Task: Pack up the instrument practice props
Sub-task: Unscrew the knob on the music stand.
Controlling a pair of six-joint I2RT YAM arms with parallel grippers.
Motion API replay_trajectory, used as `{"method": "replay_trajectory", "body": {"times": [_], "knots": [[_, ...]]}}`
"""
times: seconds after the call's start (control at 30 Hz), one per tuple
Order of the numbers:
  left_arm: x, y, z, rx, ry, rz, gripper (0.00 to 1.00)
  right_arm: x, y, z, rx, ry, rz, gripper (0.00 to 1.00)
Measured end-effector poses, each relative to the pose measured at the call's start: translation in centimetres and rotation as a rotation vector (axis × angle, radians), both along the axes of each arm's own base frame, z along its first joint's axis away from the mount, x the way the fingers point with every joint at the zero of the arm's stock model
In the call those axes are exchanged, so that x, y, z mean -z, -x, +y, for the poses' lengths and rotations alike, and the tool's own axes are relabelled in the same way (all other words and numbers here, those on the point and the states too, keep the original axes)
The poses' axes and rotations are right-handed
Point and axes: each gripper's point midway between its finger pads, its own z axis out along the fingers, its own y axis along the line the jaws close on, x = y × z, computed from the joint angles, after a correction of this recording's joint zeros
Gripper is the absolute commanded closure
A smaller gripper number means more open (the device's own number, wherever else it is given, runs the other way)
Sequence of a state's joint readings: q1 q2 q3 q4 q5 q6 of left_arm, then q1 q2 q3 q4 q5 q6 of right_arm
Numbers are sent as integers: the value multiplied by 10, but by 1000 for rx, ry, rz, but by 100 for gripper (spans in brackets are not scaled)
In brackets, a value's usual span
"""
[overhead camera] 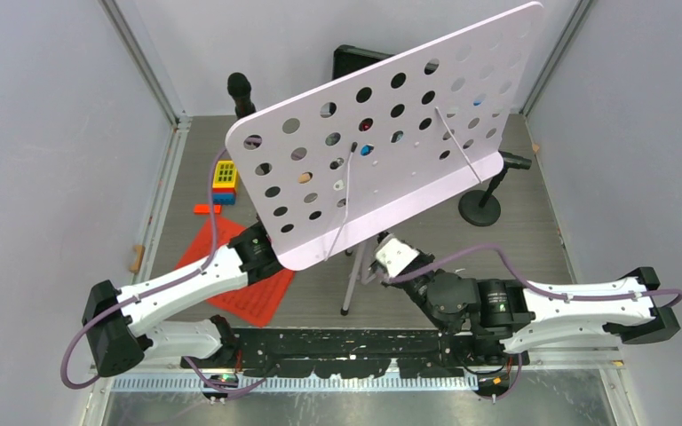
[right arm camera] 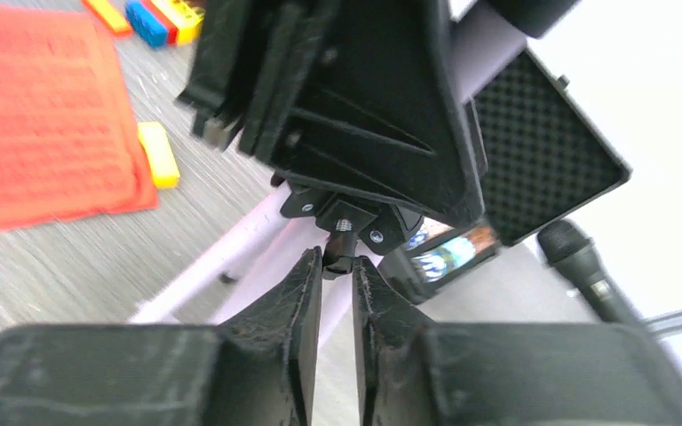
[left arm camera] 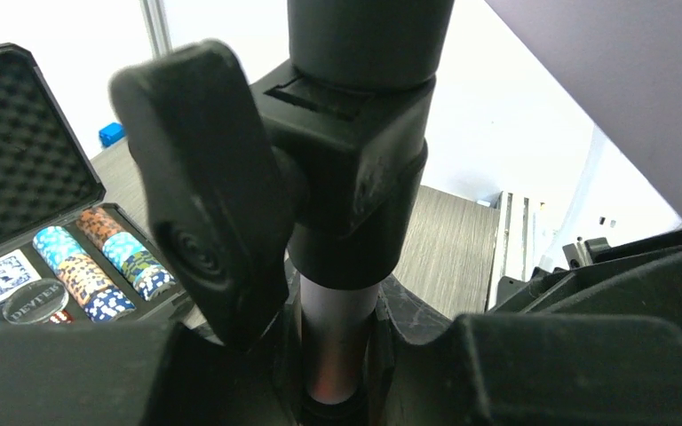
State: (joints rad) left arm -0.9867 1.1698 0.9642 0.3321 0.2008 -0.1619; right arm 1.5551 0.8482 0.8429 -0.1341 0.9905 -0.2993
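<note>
The white hole-punched music rack [overhead camera: 391,133] stands tilted on its silver tripod leg [overhead camera: 350,286]. My left gripper [left arm camera: 337,355] is shut on the rack's silver pole [left arm camera: 336,311], just below the black clamp collar and its knob [left arm camera: 204,195]. From above, the left gripper [overhead camera: 260,250] is mostly hidden under the rack's lower edge. My right gripper [right arm camera: 337,263] is opening around a small black screw knob [right arm camera: 338,257] beneath the rack's black bracket [right arm camera: 355,115]; from above the right gripper [overhead camera: 376,264] sits by the pole. A red mat lies on the table. One microphone [overhead camera: 240,89] stands at the back left, another [overhead camera: 515,161] at the right.
An open black case of poker chips [left arm camera: 89,266] sits behind the rack. Yellow and blue toy blocks [overhead camera: 224,182] lie left of it, and a yellow block [right arm camera: 158,153] is beside the red mat. The right microphone's round base [overhead camera: 479,209] stands near the right wall.
</note>
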Motion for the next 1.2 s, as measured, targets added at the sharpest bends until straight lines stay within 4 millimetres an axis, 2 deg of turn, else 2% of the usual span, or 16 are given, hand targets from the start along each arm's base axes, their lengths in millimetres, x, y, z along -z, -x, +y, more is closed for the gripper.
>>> {"method": "replay_trajectory", "body": {"times": [0.07, 0.23, 0.37, 0.4, 0.53, 0.7, 0.87, 1.07, 1.2], "knots": [[0, 1, 1, 1, -1, -2, 100, 1, 2, -1, -29, 122, -66, 69], [0, 4, 4, 2, -1, -2, 100, 28, -3, -12, -34, 500, -218, 67], [1, 5, 6, 2, -1, -2, 100, 36, -6, -16, -37, 650, -288, 50], [1, 5, 6, 2, -1, -2, 100, 34, -6, -16, -36, 653, -296, 43], [1, 5, 6, 2, -1, -2, 100, 27, -4, -18, -33, 639, -308, 27], [1, 5, 6, 2, -1, -2, 100, 10, 9, -19, -68, 469, -263, 13], [1, 4, 6, 2, -2, -2, 100, -15, 20, -35, -109, 173, -163, 12], [1, 5, 6, 1, -4, -1, 100, -39, 23, -71, -133, -233, -11, 12], [2, 5, 7, -1, -7, 1, 100, -38, 23, -89, -121, -406, 81, 12]]}}
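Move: The knob on the music stand is already between my right fingertips. My left hand has the stand's shaft gripped about 4 cm ahead of my right hand and 5 cm higher, so the knob lies from my left hand some 4 cm back and 5 cm down. From the right hand, the board's middle is roughly 10 cm ahead and 18 cm above, while the black mic stand stands about 15 cm ahead, 23 cm to the right and well below. I let go of the knob with my right hand while rolling on some 40 degrees counter-clockwise, looking along the fingers, and dip about 3.5 cm; then I spread the fingers wide, roll back the other way past where I began, and draw off up, right and a little back, ending about 9 cm right of the start. My left hand keeps its hold on the shaft. ##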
